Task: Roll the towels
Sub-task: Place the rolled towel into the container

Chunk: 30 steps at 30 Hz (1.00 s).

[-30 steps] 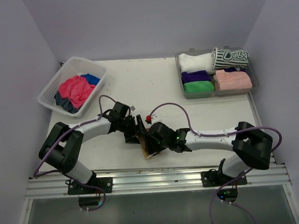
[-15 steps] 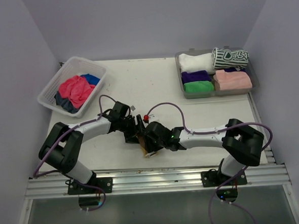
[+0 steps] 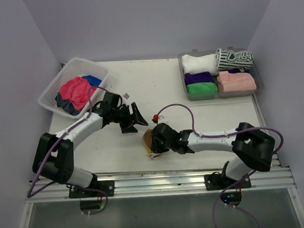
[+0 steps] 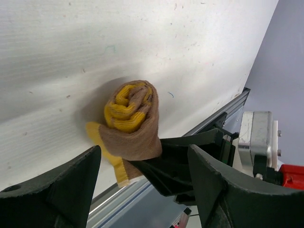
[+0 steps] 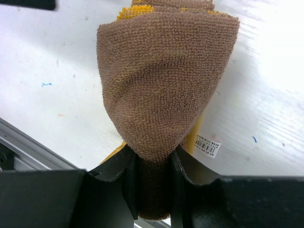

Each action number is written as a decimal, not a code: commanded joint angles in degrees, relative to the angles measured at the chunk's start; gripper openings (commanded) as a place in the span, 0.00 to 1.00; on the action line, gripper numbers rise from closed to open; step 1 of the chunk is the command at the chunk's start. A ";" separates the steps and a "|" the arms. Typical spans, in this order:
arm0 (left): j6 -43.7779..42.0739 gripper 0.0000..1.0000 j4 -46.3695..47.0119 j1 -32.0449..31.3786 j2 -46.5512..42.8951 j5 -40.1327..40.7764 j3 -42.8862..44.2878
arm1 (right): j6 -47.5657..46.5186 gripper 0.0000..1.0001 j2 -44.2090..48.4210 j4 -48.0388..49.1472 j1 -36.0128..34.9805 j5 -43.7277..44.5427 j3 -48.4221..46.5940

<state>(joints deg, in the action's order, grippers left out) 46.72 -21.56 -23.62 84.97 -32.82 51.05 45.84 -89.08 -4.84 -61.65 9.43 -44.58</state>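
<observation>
A yellow-and-brown towel [image 3: 150,141], rolled up, lies on the white table near the front edge. My right gripper [image 3: 155,143] is shut on one end of the roll. In the right wrist view the brown roll [image 5: 164,80] is pinched between the black fingers [image 5: 118,178], with my right gripper [image 5: 153,185] squeezing its near end. My left gripper [image 3: 137,118] stands open up and to the left, apart from the roll. The left wrist view looks down the roll's spiral end [image 4: 130,118], with my left gripper [image 4: 145,154] wide and empty.
A white lattice basket [image 3: 95,66] at the back left holds loose pink [image 3: 74,92] and blue [image 3: 92,80] towels. A grey tray [image 3: 182,76] at the back right holds several rolled towels. A metal rail [image 3: 156,183] runs along the near edge. A barcode label [image 5: 208,145] sticks out beside the roll.
My left gripper has pulled back up and left from the roll and opened a little wider. My right gripper has closed onto the roll's end.
</observation>
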 commanded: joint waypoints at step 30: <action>-13.32 0.76 -13.15 19.13 -4.20 -7.87 8.01 | 9.79 0.00 11.57 -32.16 44.14 14.47 -33.35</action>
<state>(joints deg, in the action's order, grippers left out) 35.83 -33.43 -5.58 80.49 -38.33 56.80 53.34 -74.30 -36.53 -20.01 21.32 -71.44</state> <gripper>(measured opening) 0.764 0.264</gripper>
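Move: The container, where the rolled brown and yellow towel is to go, has its middle roughly 32 cm ahead and 36 cm to the right of the right hand, about level with it. In its left part, the green towel lies some 25 cm ahead and 25 cm right of the hand, the purple towel about 5 cm beyond the green one; the pink towel is about 17 cm to the green one's right. From the left hand the container is about 25 cm ahead, 41 cm right and a little lower. The rolled towel, still pinched in the right fingers, swings up from the tabletop, to the right and forward towards the container, gathering speed: about 23 cm right, 20 cm up and 18 cm out. The wrist turns some 55 degrees clockwise and the grip stays shut. The left hand, open and empty, draws away to its left, slightly forward and up. ##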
